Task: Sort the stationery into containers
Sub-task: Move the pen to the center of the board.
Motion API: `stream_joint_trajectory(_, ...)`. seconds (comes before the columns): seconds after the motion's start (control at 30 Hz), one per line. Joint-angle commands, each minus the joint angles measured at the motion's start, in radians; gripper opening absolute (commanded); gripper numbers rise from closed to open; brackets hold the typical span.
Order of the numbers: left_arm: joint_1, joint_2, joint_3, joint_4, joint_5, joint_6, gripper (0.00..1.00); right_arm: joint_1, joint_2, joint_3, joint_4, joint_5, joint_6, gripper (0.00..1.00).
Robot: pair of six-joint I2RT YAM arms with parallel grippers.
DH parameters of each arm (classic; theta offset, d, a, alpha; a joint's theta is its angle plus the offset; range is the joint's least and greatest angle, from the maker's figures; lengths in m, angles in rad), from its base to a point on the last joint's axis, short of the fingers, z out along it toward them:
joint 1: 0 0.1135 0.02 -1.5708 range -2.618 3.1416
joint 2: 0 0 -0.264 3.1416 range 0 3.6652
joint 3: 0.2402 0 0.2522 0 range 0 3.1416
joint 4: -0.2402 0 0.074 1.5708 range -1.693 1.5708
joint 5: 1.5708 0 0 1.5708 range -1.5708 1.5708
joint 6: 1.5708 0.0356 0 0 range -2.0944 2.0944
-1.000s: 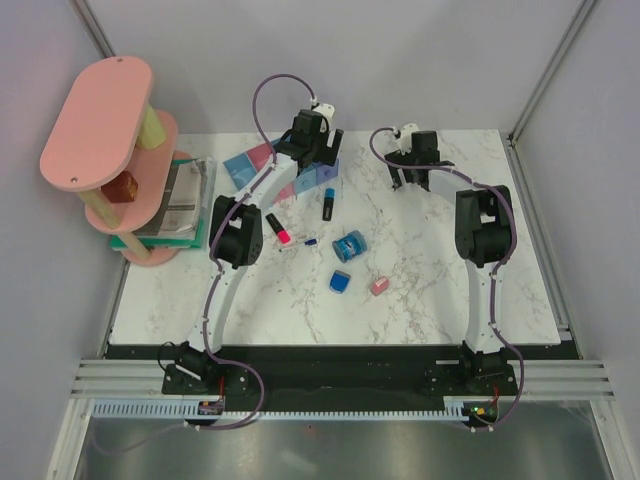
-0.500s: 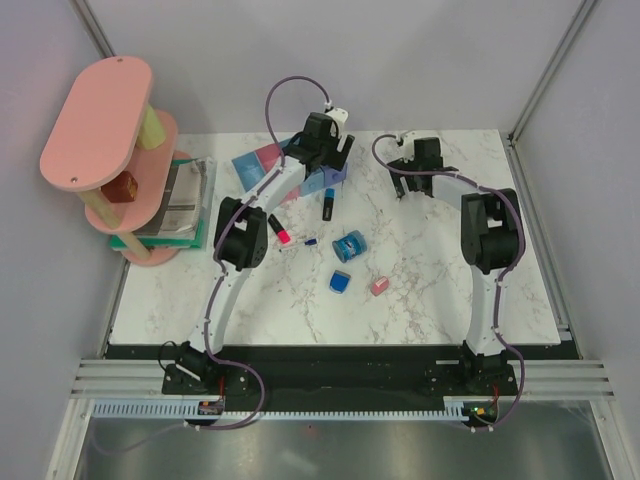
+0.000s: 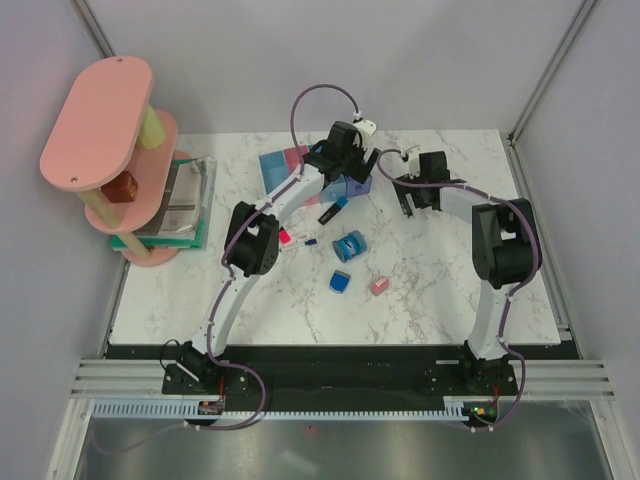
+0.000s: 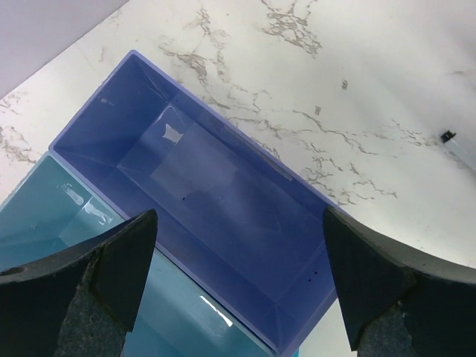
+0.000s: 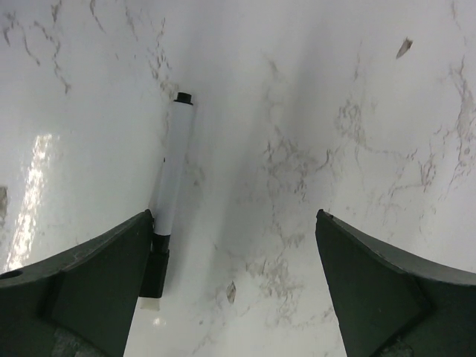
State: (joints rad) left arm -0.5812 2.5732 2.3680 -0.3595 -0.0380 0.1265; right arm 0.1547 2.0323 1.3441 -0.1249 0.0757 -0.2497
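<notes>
The containers are narrow bins joined in a row at the back middle: light blue (image 3: 271,166), pink (image 3: 293,153), then the purple-blue end bin (image 3: 353,189). My left gripper (image 3: 345,152) hovers over that end, open and empty; its wrist view shows the purple-blue bin (image 4: 216,186) and a light blue bin (image 4: 67,223), both empty. My right gripper (image 3: 415,195) is open over bare marble; a thin white pen (image 5: 171,186) lies beside its left finger. On the table lie a blue-capped marker (image 3: 330,210), a pink-capped marker (image 3: 283,237), a round blue roll (image 3: 350,245), a blue wedge block (image 3: 341,282) and a pink eraser (image 3: 379,286).
A pink tiered shelf tower (image 3: 100,120) stands at the far left with a stack of books (image 3: 185,200) at its foot. Grey walls close the back and sides. The table's black front edge (image 3: 340,352) runs by the arm bases.
My left gripper has swung right, and the row of bins has shifted right with it. My right gripper has moved a little right and toward the front.
</notes>
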Motion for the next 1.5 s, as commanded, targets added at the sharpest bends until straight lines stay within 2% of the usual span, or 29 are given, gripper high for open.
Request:
stream_joint_trajectory(0.0,-0.031,-0.001,-0.033,-0.101,0.059,0.021,1.0,0.002,-0.058,-0.101,-0.088,0.01,0.003,0.98)
stream_joint_trajectory(0.4,-0.072,0.011,-0.041,-0.111,0.067,0.036,1.0,0.002,-0.17,-0.246,-0.088,0.001,0.017,0.98)
stream_joint_trajectory(0.57,-0.083,0.018,-0.027,-0.118,0.073,0.025,1.0,0.0,-0.199,-0.27,-0.09,0.004,0.018,0.98)
stream_joint_trajectory(1.0,-0.112,-0.042,-0.113,-0.125,0.121,0.01,1.0,0.0,-0.248,-0.289,-0.122,-0.02,0.026,0.98)
stream_joint_trajectory(1.47,-0.146,-0.071,-0.127,-0.13,0.185,0.05,1.0,-0.018,-0.379,-0.341,-0.176,-0.062,0.032,0.98)
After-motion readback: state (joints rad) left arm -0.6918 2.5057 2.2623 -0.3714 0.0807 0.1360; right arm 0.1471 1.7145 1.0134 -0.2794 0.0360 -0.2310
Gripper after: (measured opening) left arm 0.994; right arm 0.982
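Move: The pen's middle lies about 5 cm ahead of the right hand, 4 cm to its left and 3 cm below; the blue tape roll is some 15 cm back and 21 cm left. The left hand is over the box's blue compartment, whose middle is level, 3 cm left and 6 cm below. From the left hand, the black glue stick is about 14 cm back and 9 cm left, the pen 7 cm back and 14 cm right. Open right hand draws back about 12 cm from the pen; left drags the box 10 cm back-right. ##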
